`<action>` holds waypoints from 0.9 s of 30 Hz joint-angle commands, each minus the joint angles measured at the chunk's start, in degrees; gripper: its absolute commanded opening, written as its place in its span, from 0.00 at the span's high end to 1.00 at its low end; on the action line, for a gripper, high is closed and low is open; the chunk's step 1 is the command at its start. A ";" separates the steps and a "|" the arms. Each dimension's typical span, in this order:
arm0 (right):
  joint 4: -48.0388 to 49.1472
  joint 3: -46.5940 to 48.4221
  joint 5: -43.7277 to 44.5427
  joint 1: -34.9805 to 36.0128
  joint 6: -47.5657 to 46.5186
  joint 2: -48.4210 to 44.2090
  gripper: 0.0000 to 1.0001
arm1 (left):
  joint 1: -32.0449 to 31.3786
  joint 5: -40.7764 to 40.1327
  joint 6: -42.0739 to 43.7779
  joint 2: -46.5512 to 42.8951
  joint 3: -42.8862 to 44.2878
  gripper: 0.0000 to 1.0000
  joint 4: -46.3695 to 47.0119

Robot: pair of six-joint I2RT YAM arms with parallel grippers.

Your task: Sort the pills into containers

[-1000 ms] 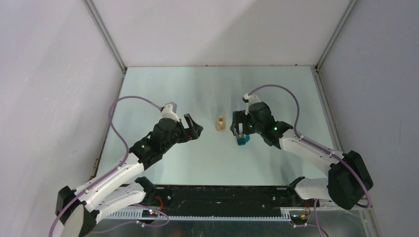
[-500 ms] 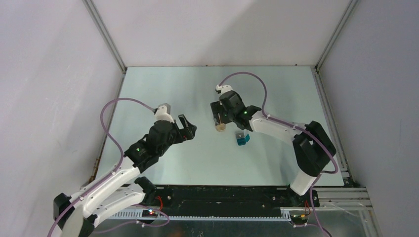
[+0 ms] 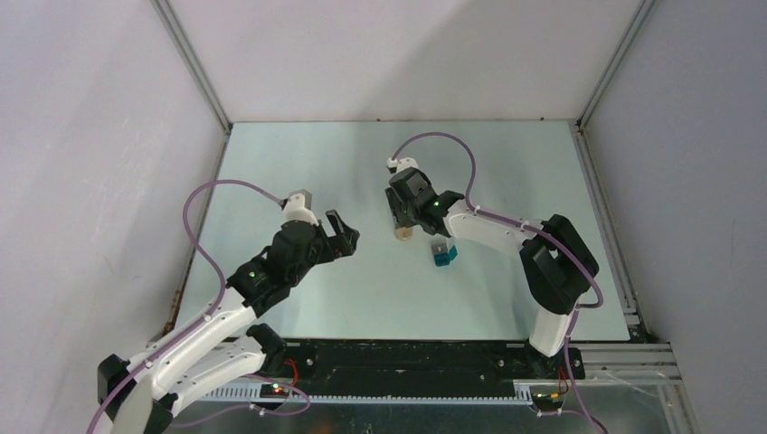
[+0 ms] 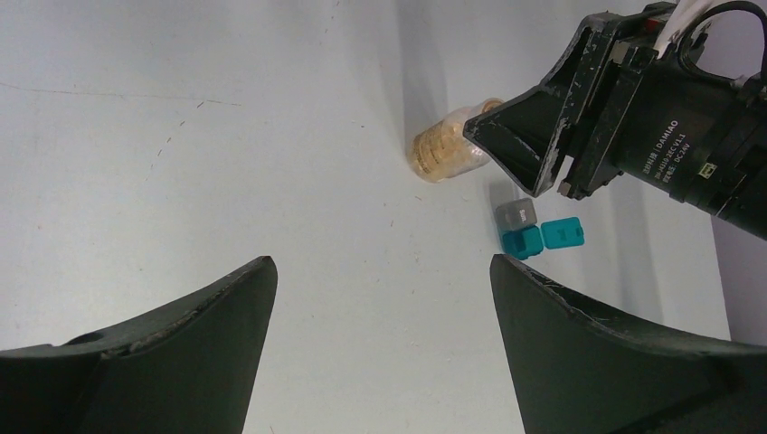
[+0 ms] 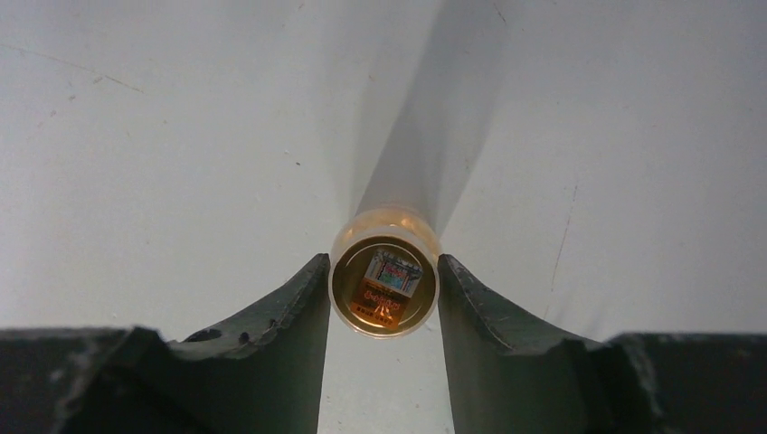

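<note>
A small amber pill bottle [image 3: 403,233] stands mid-table, and yellow pills show through its wall [image 4: 443,155]. My right gripper [image 3: 402,224] comes down over it. In the right wrist view both fingertips [image 5: 318,271] press against the sides of the bottle's round top [image 5: 384,298], so the gripper is shut on it. A tiny teal container [image 3: 442,255] with a grey face [image 4: 516,213] sits just right of the bottle, with a second teal piece [image 4: 563,233] beside it. My left gripper [image 3: 346,233] hovers left of the bottle, open and empty [image 4: 381,267].
The pale green table [image 3: 298,163] is walled by white panels with metal corner rails [image 3: 194,68]. My right arm [image 3: 506,231] stretches across the right half, and its cable loops above. The black base bar [image 3: 407,353] runs along the near edge.
My right gripper left the teal container, swung left to the pill bottle and narrowed its jaws round it. The left arm pulled back slightly and stayed open.
</note>
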 commanded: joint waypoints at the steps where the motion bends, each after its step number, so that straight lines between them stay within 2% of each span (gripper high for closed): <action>1: -2.14 3.12 2.12 -0.08 0.43 0.65 0.64 | 0.28 -1.88 1.87 -0.74 -0.90 0.06 2.50; 4: -3.55 3.66 -0.18 -0.59 0.49 -0.87 0.73 | 0.34 -0.16 5.63 -0.41 -2.06 0.05 6.70; 7: -4.91 4.02 -3.35 -1.73 0.76 -3.56 0.75 | 0.24 3.43 10.87 0.10 -3.48 0.03 14.50; 13: -9.38 4.04 -17.37 -5.80 3.64 -11.08 0.75 | 0.26 12.07 25.05 3.50 -8.32 0.03 32.13; 17: -11.69 4.05 -24.59 -7.60 4.82 -14.96 0.76 | 0.20 20.54 32.20 8.87 -6.54 0.03 35.93; 22: -13.51 3.59 -29.85 -8.35 6.04 -19.11 0.76 | 0.22 32.02 36.61 15.03 -1.79 0.03 38.69; 27: -13.38 2.38 -35.29 -8.97 7.28 -23.15 0.76 | 0.18 37.64 38.16 19.12 0.29 0.04 39.63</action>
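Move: The pill bottle stands already pinched near its top by the right gripper, its middle about 4 cm below that hand. The left gripper it is brought to lies some 15 cm to the right hand's left, 11 cm back and 7 cm higher; from the left hand the bottle is 11 cm ahead, 15 cm right, 11 cm down. Grey and teal boxes lie 8 cm right of the right hand, 7 cm below, 4 and 6 cm back. The pill bottle, still gripped near its top, is lifted off the table by the right hand, about 12 cm up and then also 6 cm back, the wrist rolling so its left side rises. Meanwhile the left hand, fingers staying wide open, sweeps 10 cm right towards the bottle, turning clockwise some 40 degrees and tipping its fingers up nearer to level. ##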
